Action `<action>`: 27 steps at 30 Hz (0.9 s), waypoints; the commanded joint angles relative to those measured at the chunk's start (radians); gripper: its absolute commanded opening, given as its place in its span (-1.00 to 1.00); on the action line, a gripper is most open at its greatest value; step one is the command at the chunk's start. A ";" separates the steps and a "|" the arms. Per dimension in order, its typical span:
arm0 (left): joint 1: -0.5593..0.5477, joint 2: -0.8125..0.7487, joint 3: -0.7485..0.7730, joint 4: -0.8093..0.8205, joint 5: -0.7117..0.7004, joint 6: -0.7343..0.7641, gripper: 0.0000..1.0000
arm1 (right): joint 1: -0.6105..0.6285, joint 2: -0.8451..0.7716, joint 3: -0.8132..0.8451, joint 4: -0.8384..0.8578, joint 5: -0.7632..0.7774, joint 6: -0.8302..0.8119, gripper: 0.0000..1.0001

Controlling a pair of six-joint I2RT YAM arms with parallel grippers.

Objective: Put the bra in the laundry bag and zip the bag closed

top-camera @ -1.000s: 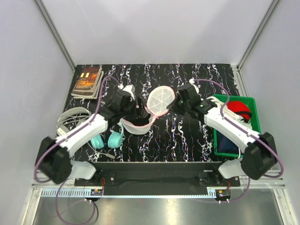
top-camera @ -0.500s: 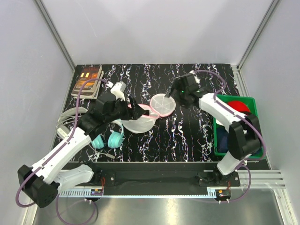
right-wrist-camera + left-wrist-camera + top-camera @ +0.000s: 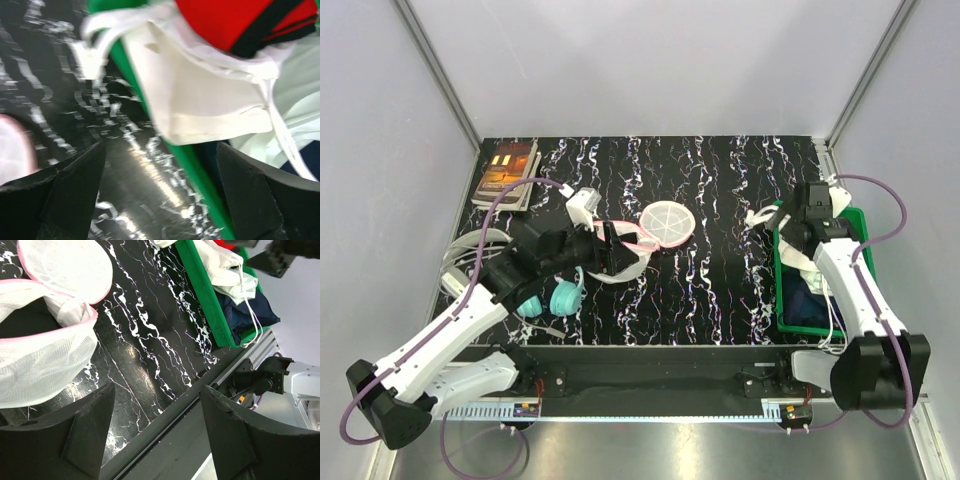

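The laundry bag lies open at mid-table, its round lid [image 3: 666, 221] flat and its lower half [image 3: 623, 264] beside it. In the left wrist view the lid [image 3: 65, 265] and the pink-trimmed lower half [image 3: 45, 365] show, the latter with a dark hollow. My left gripper [image 3: 609, 250] hovers over the lower half, open and empty [image 3: 156, 390]. My right gripper [image 3: 786, 232] hangs open over the left rim of the green bin [image 3: 180, 155], nothing between its fingers [image 3: 160, 147]. I cannot pick out the bra; a dark navy cloth [image 3: 247, 315] lies in the bin.
The green bin [image 3: 779, 292] at the right holds red [image 3: 235, 20], white [image 3: 200, 105] and navy clothes, with white cloth draped over its rim. Teal headphones [image 3: 551, 298] and a white cable coil [image 3: 470, 248] lie at the left. Books [image 3: 507, 172] sit at the back left.
My right gripper opened, left the bag's lid and swung right to the green bin. The lid dropped flat on the table. The left arm drew back slightly, staying over the lower half.
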 commanded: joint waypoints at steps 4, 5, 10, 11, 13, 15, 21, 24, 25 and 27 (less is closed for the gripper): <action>-0.012 0.006 0.002 0.022 0.019 0.020 0.43 | -0.103 0.078 -0.094 0.226 -0.012 -0.170 0.65; -0.012 0.006 0.004 0.022 0.017 0.020 0.43 | -0.126 0.099 -0.101 0.248 -0.034 -0.175 0.62; -0.012 0.021 0.006 0.019 0.008 0.020 0.42 | -0.155 0.182 -0.114 0.362 -0.142 -0.174 0.30; -0.012 0.022 0.007 0.019 0.003 0.020 0.42 | -0.155 0.208 -0.108 0.369 -0.156 -0.167 0.08; -0.012 0.032 0.010 0.018 -0.001 0.018 0.42 | -0.155 0.233 -0.102 0.388 -0.205 -0.154 0.01; -0.013 0.042 0.018 0.018 -0.001 0.017 0.41 | -0.155 0.251 -0.099 0.394 -0.227 -0.140 0.04; -0.026 0.068 0.039 0.016 -0.008 0.009 0.40 | -0.155 0.247 -0.111 0.414 -0.319 -0.094 -0.70; -0.036 0.078 0.050 0.016 -0.014 0.008 0.40 | -0.155 0.192 -0.104 0.376 -0.328 -0.078 -1.00; -0.040 0.079 0.052 0.018 -0.018 0.009 0.40 | -0.155 0.149 -0.096 0.350 -0.295 -0.081 -1.00; -0.044 0.082 0.052 0.018 -0.026 0.006 0.40 | -0.155 0.100 -0.053 0.247 -0.238 -0.098 -1.00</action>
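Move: The right hand hangs wide open above the left side of the green bin; the near-left edge of the white cloth lies about 5 cm ahead, 1 cm right and 9 cm below. The red cap is level with that edge but roughly 14 cm to the hand's right, and the white strap end lies some 10 cm ahead and 7 cm left. The navy cloth is about 13 cm back and 8 cm right. From the left hand, the white edge is roughly 15 cm ahead and 42 cm right, well below. The right hand drops about 8 cm and reaches some 5 cm forward to the white cloth at the bin's left rim, swinging out to the right by 4 cm on the way and coming back left, then shuts its wide-open fingers to pinch the cloth's edge and eases up a centimetre, its wrist turned roughly 10 degrees with the left side raised. The left hand, still open beside the laundry bag, sinks about 2 cm and drifts a little right. ##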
